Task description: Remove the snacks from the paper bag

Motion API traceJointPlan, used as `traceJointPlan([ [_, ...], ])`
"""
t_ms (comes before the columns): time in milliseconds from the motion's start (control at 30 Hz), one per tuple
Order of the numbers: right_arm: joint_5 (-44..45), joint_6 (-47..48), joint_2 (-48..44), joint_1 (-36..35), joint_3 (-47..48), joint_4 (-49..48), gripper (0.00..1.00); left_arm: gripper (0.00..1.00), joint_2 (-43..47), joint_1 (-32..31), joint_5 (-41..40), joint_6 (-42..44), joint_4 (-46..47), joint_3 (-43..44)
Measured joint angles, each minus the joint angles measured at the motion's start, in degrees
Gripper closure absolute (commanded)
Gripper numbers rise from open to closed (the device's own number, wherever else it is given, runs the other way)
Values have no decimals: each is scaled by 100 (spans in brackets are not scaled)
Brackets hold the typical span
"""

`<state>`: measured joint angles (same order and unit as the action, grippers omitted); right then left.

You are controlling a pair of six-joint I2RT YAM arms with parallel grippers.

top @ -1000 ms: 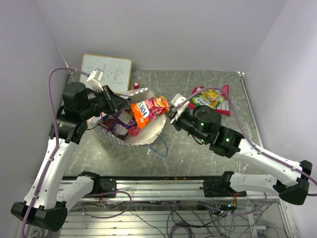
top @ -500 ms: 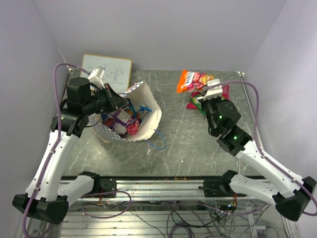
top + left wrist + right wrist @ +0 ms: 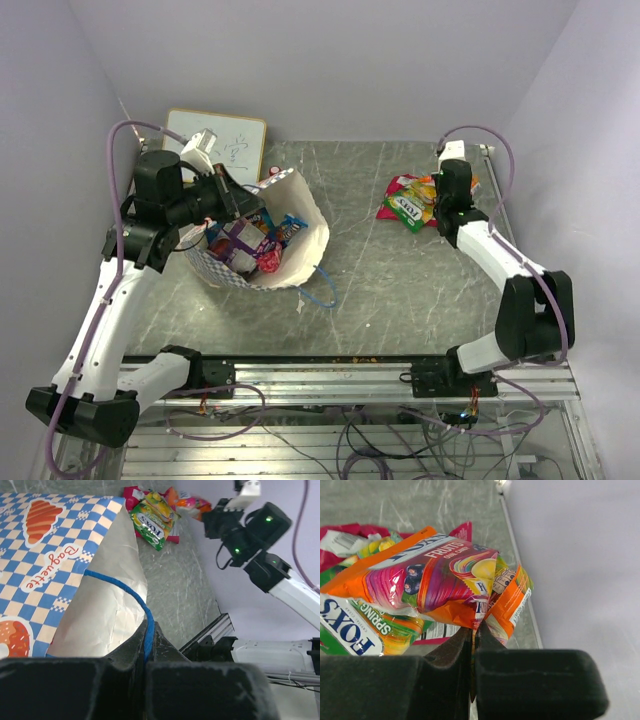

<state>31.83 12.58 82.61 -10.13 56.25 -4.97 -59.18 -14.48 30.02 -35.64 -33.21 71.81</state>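
Note:
The paper bag (image 3: 295, 225) stands open at the left of the table, cream inside with a blue checkered band (image 3: 45, 555). My left gripper (image 3: 243, 203) is shut on its blue cord handle (image 3: 131, 592), which is pinched between the jaws (image 3: 148, 640). Several snacks (image 3: 250, 243) lie inside the bag. At the far right, my right gripper (image 3: 447, 195) is shut on the edge of an orange snack packet (image 3: 435, 577), gripper (image 3: 474, 630). It is held in the air over a green packet (image 3: 355, 625) and a red one (image 3: 345, 531), the pile (image 3: 410, 205).
A framed whiteboard (image 3: 215, 140) leans against the back wall behind the bag. The bag's other blue handle (image 3: 322, 290) trails on the table in front of it. The table's right edge (image 3: 497, 190) and the wall lie close beside the right gripper.
My right arm has carried the orange packet from above the bag to the far right and down to above the pile there. The left gripper kept hold of the handle and the bag stands more upright.

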Motion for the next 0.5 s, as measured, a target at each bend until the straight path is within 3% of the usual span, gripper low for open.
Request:
traceJointPlan([
  [500,-529,195,1305,258,-278,-1012,100,93,79,2,481,11,70,105],
])
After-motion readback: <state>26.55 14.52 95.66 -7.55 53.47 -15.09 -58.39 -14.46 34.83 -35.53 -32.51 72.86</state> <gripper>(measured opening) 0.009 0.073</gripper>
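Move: Some 7 cm to the right hand's left, about 2 cm farther out and roughly 17 cm lower, the green candy bag lies on the table; the hand already holds an orange candy bag by one corner. The red snack bag lies under the green one, its middle about 5 cm left and 4 cm ahead of the right hand, on the table too. From the left hand, the green bag is some 19 cm ahead, 36 cm right and 31 cm down. Lowering the pinched orange bag towards the green and red bags, the right hand sinks about 8.5 cm while easing forward nearly 3 cm, its fingertips tipping down slightly and staying shut on the corner. The left hand keeps its hold on the paper bag's blue handle and draws it up and back a couple of centimetres, turning slightly clockwise. ##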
